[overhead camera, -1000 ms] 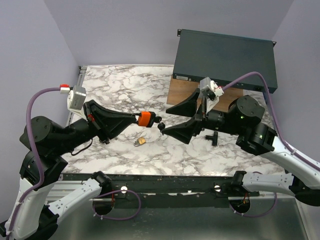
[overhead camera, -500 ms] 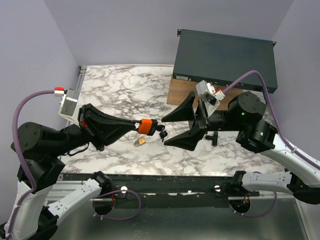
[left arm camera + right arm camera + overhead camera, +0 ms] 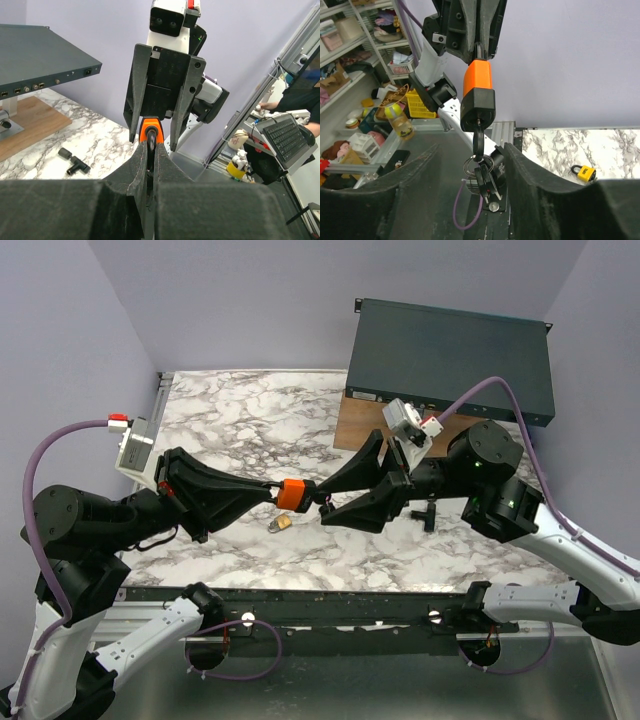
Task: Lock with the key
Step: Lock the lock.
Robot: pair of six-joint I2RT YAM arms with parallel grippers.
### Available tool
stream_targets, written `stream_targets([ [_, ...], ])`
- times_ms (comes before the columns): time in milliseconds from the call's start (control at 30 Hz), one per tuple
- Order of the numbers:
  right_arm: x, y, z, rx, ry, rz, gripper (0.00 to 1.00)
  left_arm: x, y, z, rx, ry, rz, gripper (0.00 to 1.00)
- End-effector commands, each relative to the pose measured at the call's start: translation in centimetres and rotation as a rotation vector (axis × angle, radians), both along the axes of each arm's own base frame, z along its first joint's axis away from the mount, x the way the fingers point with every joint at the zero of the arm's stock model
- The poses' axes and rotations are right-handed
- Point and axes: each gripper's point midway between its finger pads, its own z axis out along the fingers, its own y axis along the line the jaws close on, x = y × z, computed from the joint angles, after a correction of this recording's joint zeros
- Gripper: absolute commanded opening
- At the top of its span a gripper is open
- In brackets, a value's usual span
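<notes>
My left gripper (image 3: 276, 492) is shut on the shackle of an orange padlock (image 3: 292, 494) with a black base and holds it in the air over the table. The left wrist view shows the pads (image 3: 141, 167) clamped on the shackle, with the orange body (image 3: 150, 131) beyond. A black key (image 3: 479, 141) sits in the keyhole under the padlock (image 3: 478, 92), with a ring of spare keys (image 3: 485, 176) hanging from it. My right gripper (image 3: 322, 505) is open, and in the right wrist view (image 3: 470, 150) its fingers stand either side of the key without touching it.
A small yellow padlock (image 3: 281, 523) lies on the marble table (image 3: 230, 420) below the grippers. A dark rack unit (image 3: 450, 355) rests on a wooden board (image 3: 362, 425) at the back right. A black T-shaped fitting (image 3: 428, 513) lies near the right arm.
My left gripper has carried the padlock a little higher and toward the front of the table. My right gripper has moved left, so its open fingers now flank the key.
</notes>
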Motion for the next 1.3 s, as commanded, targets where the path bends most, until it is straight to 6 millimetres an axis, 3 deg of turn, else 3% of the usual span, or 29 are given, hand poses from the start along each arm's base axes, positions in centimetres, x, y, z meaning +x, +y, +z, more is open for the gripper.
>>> stream_targets([
  [0,-1.0,0.0,1.6,0.044,-0.004,0.052,0.49,-0.8,0.5,1.2,-0.039,-0.047,-0.007,0.0],
  [167,-0.8,0.6,1.5,0.045,0.008,0.064,0.37,-0.6,0.5,1.1,-0.037,-0.045,0.001,0.0],
  [300,-0.4,0.8,1.0,0.031,0.015,0.043,0.17,-0.6,0.6,1.2,-0.037,-0.05,0.009,0.0],
  [367,-0.2,0.8,1.0,0.033,0.017,0.03,0.02,-0.5,0.5,1.1,-0.029,-0.05,0.008,0.0],
  [833,0.0,-0.7,-1.8,-0.033,0.04,-0.035,0.01,0.2,1.1,1.8,-0.03,-0.064,0.077,0.0],
  [1267,0.3,-1.9,-4.3,-0.067,0.067,-0.093,0.01,3.1,2.1,3.2,-0.123,-0.012,0.226,0.0],
])
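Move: The key, its head sticking out of the orange lock, is already between the right hand's half-open fingers, about 1 cm to the left of the hand point and level with it. The lock's body is about 5 cm left and 1 cm ahead, and the ring of spare keys hangs some 3 cm below the key. The brass lock lies on the table roughly 13 cm left, 6 ahead and 38 below. From the left hand, which grips the shackle, the key is about 8 cm right and 2 back, at its height. The key's black head is pinched by the right fingers, which slide about 1 cm left onto it as they shut fully. Then, still holding on, the right hand sinks some 2.5 cm, drawing right and a little forward with a slight clockwise turn, while the left keeps its grip on the shackle and goes along, about 2 cm forward and down and 1 cm right. ##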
